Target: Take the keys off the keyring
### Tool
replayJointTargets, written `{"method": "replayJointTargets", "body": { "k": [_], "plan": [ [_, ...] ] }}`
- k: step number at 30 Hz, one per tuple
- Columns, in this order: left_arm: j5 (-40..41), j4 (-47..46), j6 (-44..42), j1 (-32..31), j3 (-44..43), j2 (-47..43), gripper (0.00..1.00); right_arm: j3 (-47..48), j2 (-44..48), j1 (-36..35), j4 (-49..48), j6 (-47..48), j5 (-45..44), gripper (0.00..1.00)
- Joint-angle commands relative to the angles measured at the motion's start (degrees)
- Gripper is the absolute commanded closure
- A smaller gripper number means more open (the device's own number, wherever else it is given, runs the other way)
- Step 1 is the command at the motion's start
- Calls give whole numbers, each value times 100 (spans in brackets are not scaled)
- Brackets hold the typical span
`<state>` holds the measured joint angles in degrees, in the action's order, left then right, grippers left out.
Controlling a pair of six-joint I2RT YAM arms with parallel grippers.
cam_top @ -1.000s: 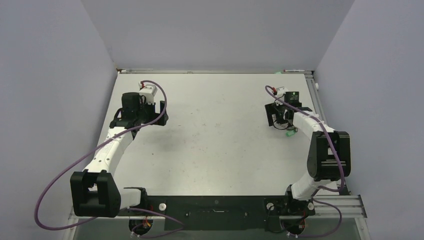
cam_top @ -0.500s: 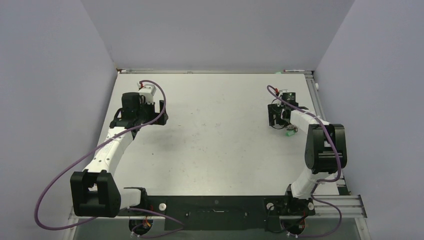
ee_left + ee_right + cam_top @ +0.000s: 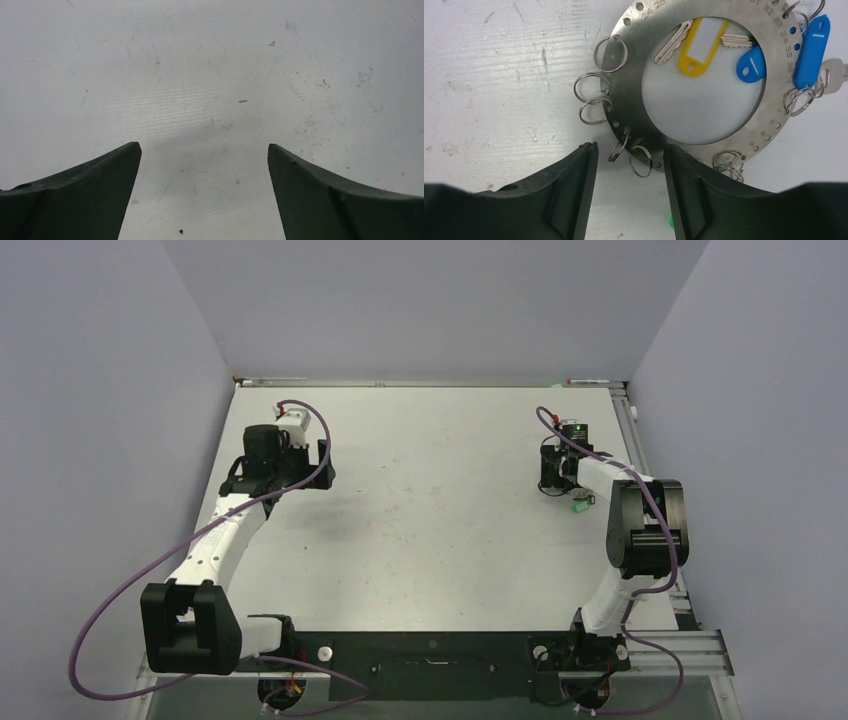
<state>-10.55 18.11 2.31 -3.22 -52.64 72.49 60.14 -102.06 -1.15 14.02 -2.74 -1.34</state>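
The keyring is a flat grey metal disc with a big central hole, lying on the white table. Its keys lie at its far side: a yellow-headed one and a blue-headed one inside the hole, another blue one across the right rim. Small wire loops hang off the near rim. My right gripper stands low over that rim, open, two loops between its fingertips and neither touched. From above, the right gripper hides the ring. My left gripper is open over bare table.
A small green bit lies just near of the right gripper, glimpsed beside the right finger. The table's right rail runs close to the right arm. The left gripper hangs over the far left of the table.
The right gripper's jaws have narrowed around the ring's near rim, and the right elbow has swung slightly left. The left arm has not moved.
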Motion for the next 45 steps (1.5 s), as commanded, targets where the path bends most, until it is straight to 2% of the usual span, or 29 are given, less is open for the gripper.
{"method": "replayJointTargets", "body": {
  "k": [1, 7, 16, 24, 29, 34, 40, 45],
  "plan": [
    [100, -256, 33, 32, -14, -146, 4, 201, -33, 24, -214, -249, -94, 51],
    [-78, -178, 10, 32, -73, -128, 4, 189, -59, 91, -216, -327, -14, 63],
    [-236, -119, -47, 24, -118, -95, 4, 180, 8, 97, -91, -309, 275, 94],
    [-1061, -24, -466, 15, -312, -83, 4, 286, 475, 53, 116, -125, 1321, 95],
    [-1928, 161, -817, -1, -580, 70, 4, 568, 705, -304, 490, 81, 2095, 95],
    [-2591, -70, -1021, -12, -613, 35, 4, 953, 819, -650, 895, 191, 2874, 95],
    [-3511, -657, -1054, -58, -688, 97, 4, 1284, 878, -1134, 1182, 473, 3755, 95],
    [-4540, -1576, -1016, -126, -542, 192, 4, 1644, 793, -1526, 1517, 768, 4350, 95]
  ]
}}
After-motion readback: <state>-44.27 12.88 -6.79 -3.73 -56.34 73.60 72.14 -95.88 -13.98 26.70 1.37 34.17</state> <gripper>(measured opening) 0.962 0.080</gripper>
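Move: A bare split ring on the near-left rim of the steel keyring sits practically between the right fingertips, 1 cm to their right at their height. The keyring's centre is about 5 cm ahead and 5 cm right; the yellow tag lies some 8 cm ahead, 5 cm right, the green tag about 5 cm back, 6 cm right, all roughly 1 cm lower. For the left hand, the split ring is about 63 cm right, 3 cm ahead, 14 cm below. Staying low in place, the right hand first shuts its half-open fingers and pinches the bare split ring, then sweeps left about 19 cm, rising some 11 cm with the keyring, easing back slightly late on, while turning counter-clockwise and rolling its left side up. Fingers wide open, the left hand swings right towards the keyring and upward, turning clockwise some 35 degrees. ##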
